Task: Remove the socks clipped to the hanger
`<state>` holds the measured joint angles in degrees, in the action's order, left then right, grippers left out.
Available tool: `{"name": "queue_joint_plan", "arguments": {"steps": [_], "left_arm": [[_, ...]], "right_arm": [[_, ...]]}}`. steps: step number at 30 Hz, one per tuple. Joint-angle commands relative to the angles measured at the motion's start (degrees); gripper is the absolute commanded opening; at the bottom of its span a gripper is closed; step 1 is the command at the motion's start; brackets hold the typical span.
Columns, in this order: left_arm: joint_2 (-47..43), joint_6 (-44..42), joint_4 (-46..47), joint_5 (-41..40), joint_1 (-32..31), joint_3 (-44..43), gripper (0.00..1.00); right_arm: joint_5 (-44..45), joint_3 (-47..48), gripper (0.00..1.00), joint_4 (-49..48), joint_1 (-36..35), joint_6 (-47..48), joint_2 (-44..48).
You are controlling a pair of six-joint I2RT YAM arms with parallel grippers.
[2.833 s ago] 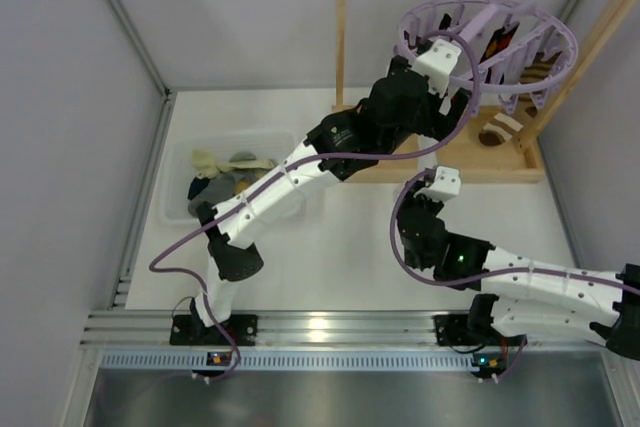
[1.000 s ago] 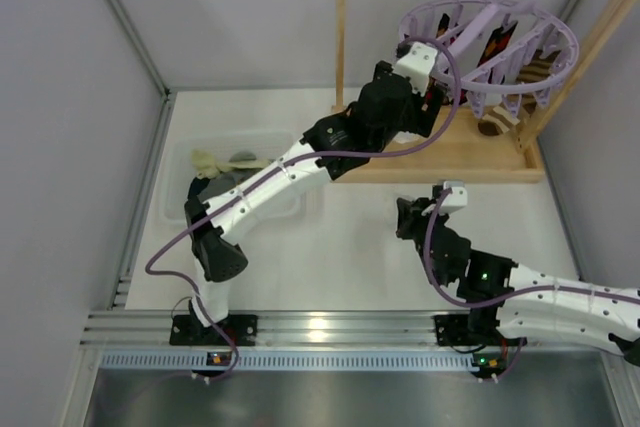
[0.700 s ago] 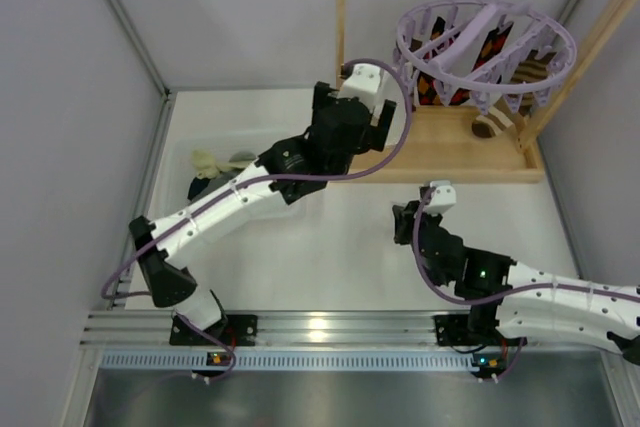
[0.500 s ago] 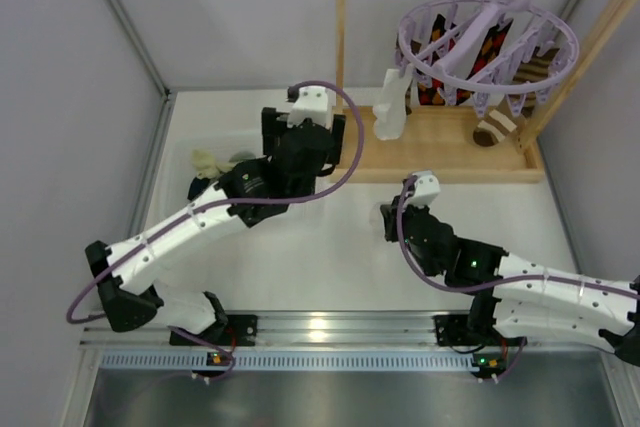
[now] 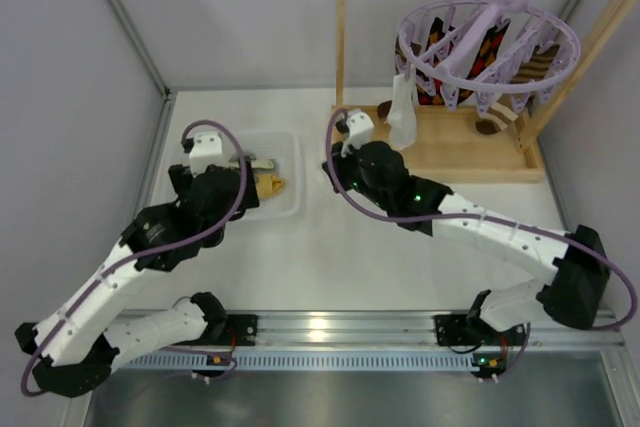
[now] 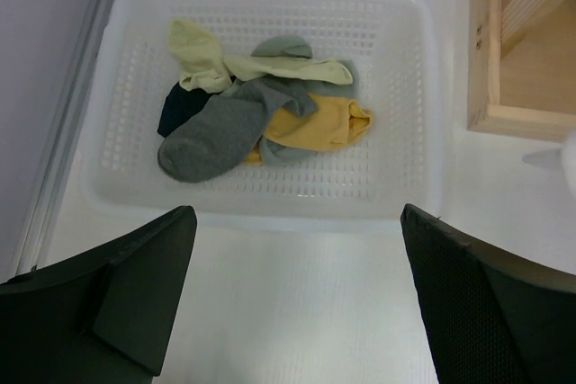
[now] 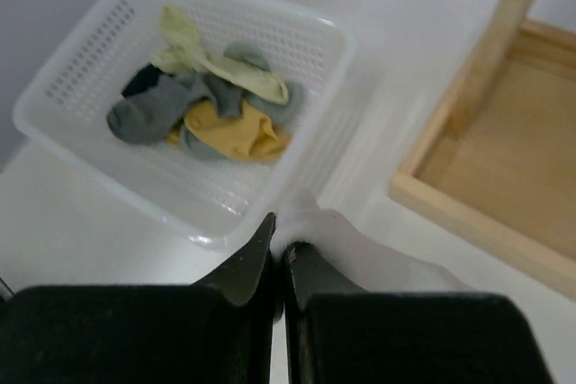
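The lavender hanger [image 5: 488,39] hangs from the wooden rack at the top right. Diamond-patterned socks [image 5: 492,47], striped socks [image 5: 535,67] and a white sock [image 5: 402,112] are clipped to it. My right gripper [image 5: 332,161] is raised between the rack base and the basket. In the right wrist view it [image 7: 283,242] is shut, pinching the edge of another white sock [image 7: 378,258]. My left gripper [image 5: 222,192] is over the basket's near side. In the left wrist view its jaws [image 6: 297,294] stand wide open with nothing between them.
A white perforated basket [image 6: 409,114] holds a grey sock [image 6: 211,137], a yellow one [image 6: 315,123], a pale green one and a dark one. The wooden rack base [image 5: 450,152] and its posts stand at the right. Grey walls close in the left and back.
My left arm has drawn back from the hanger to the basket and its jaws have stayed wide open. My right arm has swung up and left toward the basket, staying shut.
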<state>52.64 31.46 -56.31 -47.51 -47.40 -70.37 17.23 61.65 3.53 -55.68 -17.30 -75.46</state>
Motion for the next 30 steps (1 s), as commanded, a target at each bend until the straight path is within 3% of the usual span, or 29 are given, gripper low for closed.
{"name": "queue_joint_plan", "arguments": {"steps": [1, 8, 10, 12, 13, 16, 21, 22, 24, 25, 26, 30], "left_arm": [[-7.89, 3.42, -4.51, -1.96, 0.02, 4.6, 0.99], [-22.14, 7.82, -4.33, -9.62, 0.02, 11.83, 0.99], [-23.28, 7.82, -4.15, -9.45, 0.02, 11.75, 0.99], [-23.2, 7.82, -4.15, -8.92, 0.02, 11.75, 0.99], [-22.94, 7.74, -4.07, -8.22, -0.06, 11.75, 0.99], [-20.74, 7.82, -3.98, -6.29, -0.06, 11.31, 0.99], [-12.15, 10.81, -0.92, 1.96, -0.06, 9.2, 0.99], [-11.34, 9.77, 1.79, 8.77, -0.06, 10.41, 0.99], [-9.06, 6.61, 14.52, 15.74, -0.15, 13.49, 0.99], [-8.35, 5.72, 18.66, 23.43, -0.15, 14.9, 0.99], [-7.21, 5.11, 27.57, 26.56, -0.15, 17.61, 0.99], [-0.71, 0.45, 48.06, 37.73, -0.15, 22.55, 0.99]], "right_arm": [[-7.91, 13.53, 0.0, -3.62, 0.13, 4.9, -10.27], [-15.03, 39.75, 0.01, 4.19, 0.22, 6.84, -31.3], [-15.39, 46.35, 0.23, 6.3, 0.13, 6.75, -36.13], [-15.3, 46.82, 0.36, 6.93, 0.05, 6.49, -36.86], [-14.95, 45.5, 0.5, 6.23, -0.13, 6.32, -35.38], [-13.11, 36.99, 0.64, 1.31, -0.83, 5.44, -28.99], [-6.52, 21.2, 0.7, 0.07, -0.75, 5.7, -14.74], [-5.29, 18.71, 0.73, 0.16, -0.75, 5.7, -8.89], [-1.95, 11.96, 0.76, 1.47, -0.22, 5.09, -3.14], [-0.64, 9.74, 0.77, 3.31, -0.04, 5.08, 2.72], [1.73, 7.72, 0.77, 4.11, 0.22, 5.0, 5.73], [3.42, -1.59, 0.8, 10.43, 0.22, 3.59, 21.2]]}}
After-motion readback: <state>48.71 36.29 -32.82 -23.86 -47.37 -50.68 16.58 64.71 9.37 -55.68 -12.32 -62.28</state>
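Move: The white sock already hangs from the shut right fingers; the basket it is bound for has its middle some 21 cm to that hand's left, 7 cm ahead and 22 cm below. In it the yellow sock lies about 16 cm left and 6 cm ahead of the hand, and the grey sock about 8 cm farther left. The white sock still hanging is roughly 11 cm right, 9 cm ahead and 5 cm higher. From the open left hand the basket lies 12 cm ahead, 4 cm left and 26 cm below. The white sock is carried about 16 cm left and 6 cm forward, rising a little, over the basket, where the right fingers open and let go of it; the empty hand dips, then swings back some 20 cm right, drawing back and climbing. The open left hand first backs off to the left, then sweeps right and down, turning clockwise. ##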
